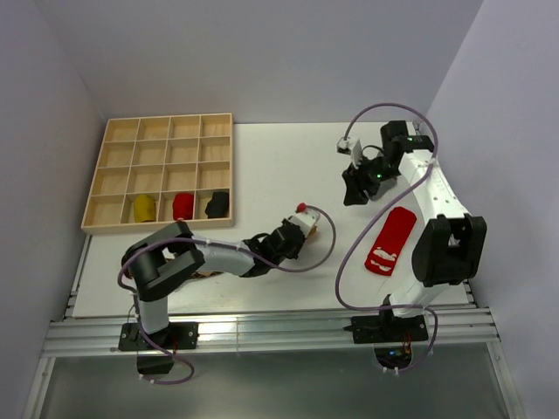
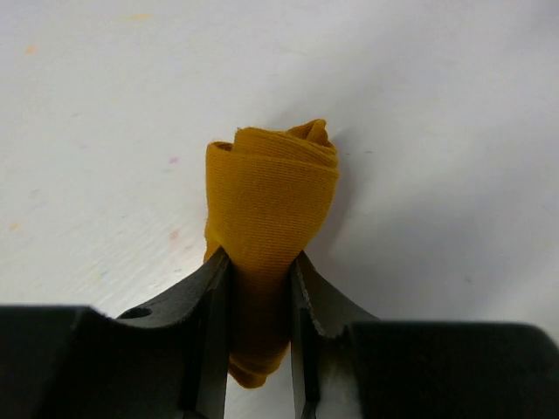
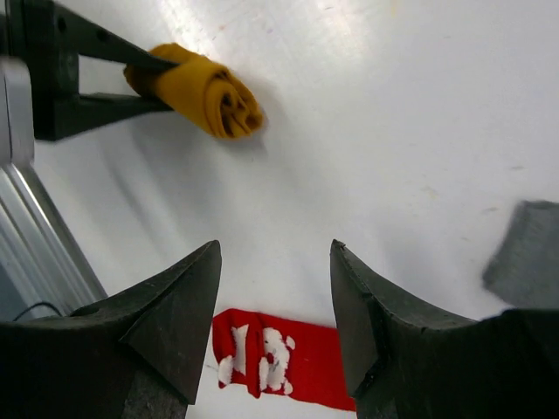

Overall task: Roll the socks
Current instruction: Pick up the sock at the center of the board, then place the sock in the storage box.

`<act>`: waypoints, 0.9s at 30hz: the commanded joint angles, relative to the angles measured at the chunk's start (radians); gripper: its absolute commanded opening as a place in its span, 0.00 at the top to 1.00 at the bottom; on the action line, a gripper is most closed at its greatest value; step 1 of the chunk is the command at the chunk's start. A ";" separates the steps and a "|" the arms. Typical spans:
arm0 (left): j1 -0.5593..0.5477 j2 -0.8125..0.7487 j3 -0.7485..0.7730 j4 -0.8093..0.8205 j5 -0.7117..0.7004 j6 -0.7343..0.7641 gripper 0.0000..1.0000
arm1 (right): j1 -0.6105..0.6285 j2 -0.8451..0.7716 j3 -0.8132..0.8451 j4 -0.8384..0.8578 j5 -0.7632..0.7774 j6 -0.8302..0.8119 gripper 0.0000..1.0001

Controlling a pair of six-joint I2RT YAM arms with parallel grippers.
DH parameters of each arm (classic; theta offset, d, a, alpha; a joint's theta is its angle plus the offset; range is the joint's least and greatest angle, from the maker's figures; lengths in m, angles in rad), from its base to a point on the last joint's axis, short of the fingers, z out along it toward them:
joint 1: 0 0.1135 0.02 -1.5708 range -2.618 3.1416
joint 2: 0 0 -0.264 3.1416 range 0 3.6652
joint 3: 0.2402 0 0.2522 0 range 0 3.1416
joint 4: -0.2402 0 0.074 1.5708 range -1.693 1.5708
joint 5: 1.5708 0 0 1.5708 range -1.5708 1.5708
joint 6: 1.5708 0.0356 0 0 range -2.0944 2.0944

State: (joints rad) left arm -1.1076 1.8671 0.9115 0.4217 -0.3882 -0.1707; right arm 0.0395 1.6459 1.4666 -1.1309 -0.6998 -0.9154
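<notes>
A mustard-orange sock (image 2: 271, 196), rolled into a tight bundle, is held just above the white table with my left gripper (image 2: 260, 262) shut on its lower half. In the right wrist view the same roll (image 3: 205, 92) shows its spiral end at the upper left. From above, the left gripper (image 1: 299, 232) lies near the table's middle. My right gripper (image 1: 353, 194) hangs open above the table with nothing between its fingers. A red sock with white marks (image 3: 293, 353) lies flat below it, also seen as the red sock (image 1: 390, 240) from above. A grey sock (image 3: 524, 253) pokes in at the right edge.
A wooden compartment tray (image 1: 162, 148) stands at the back left. Its front row holds a yellow bundle (image 1: 142, 207), a red bundle (image 1: 182, 206) and a dark bundle (image 1: 217, 204). Something brownish (image 1: 207, 274) peeks out from under the left arm.
</notes>
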 commanded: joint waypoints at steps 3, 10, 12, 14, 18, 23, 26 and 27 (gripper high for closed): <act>0.101 -0.193 -0.039 -0.060 0.040 -0.124 1.00 | -0.069 -0.084 -0.006 0.112 -0.030 0.150 0.39; 0.253 -0.416 -0.022 -0.193 -0.021 -0.127 1.00 | -0.099 -0.113 -0.026 0.163 -0.015 0.184 0.40; 0.311 -0.451 0.001 -0.245 -0.063 -0.133 1.00 | -0.102 -0.116 -0.022 0.171 -0.012 0.194 0.40; 0.372 -0.465 0.032 -0.312 -0.125 -0.153 1.00 | -0.104 -0.120 -0.019 0.194 -0.001 0.213 0.40; 0.494 -0.500 0.125 -0.408 -0.199 -0.174 1.00 | -0.104 -0.124 -0.011 0.227 0.016 0.239 0.40; 0.684 -0.506 0.190 -0.471 -0.277 -0.132 1.00 | -0.104 -0.116 0.001 0.253 0.029 0.262 0.40; 0.778 -0.500 0.207 -0.446 -0.328 -0.069 1.00 | -0.104 -0.112 0.006 0.267 0.031 0.266 0.40; 0.802 -0.493 0.205 -0.437 -0.340 -0.049 1.00 | -0.104 -0.109 0.006 0.276 0.034 0.270 0.40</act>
State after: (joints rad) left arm -0.3653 1.4036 1.0737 -0.0151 -0.6384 -0.2871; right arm -0.0593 1.5673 1.4464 -0.9077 -0.6727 -0.6704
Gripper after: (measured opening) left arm 0.308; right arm 0.601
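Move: The rolled orange sock is already pinched in the left fingers; the compartment box it is taken to has its middle roughly 38 cm left and 15 cm ahead of that hand, about 2 cm lower. In the box's near row, the black roll sits some 23 cm left and 7 cm ahead, the red one 32 cm left and 6 cm ahead. From the right hand the box lies about 50 cm left, 9 cm ahead and 14 cm below; the grey sock, 7 cm right, 9 cm ahead, 16 cm below. The orange sock roll stays pinched in the left fingers as that arm sweeps it about 33 cm left, up some 20 cm and forward 16 cm, climbing fastest early on, over the compartment box; the hand swings counter-clockwise by nearly 60 degrees. The right hand, empty and part-open, eases forward, right and up a few centimetres, towards the grey sock, turning slightly clockwise. ##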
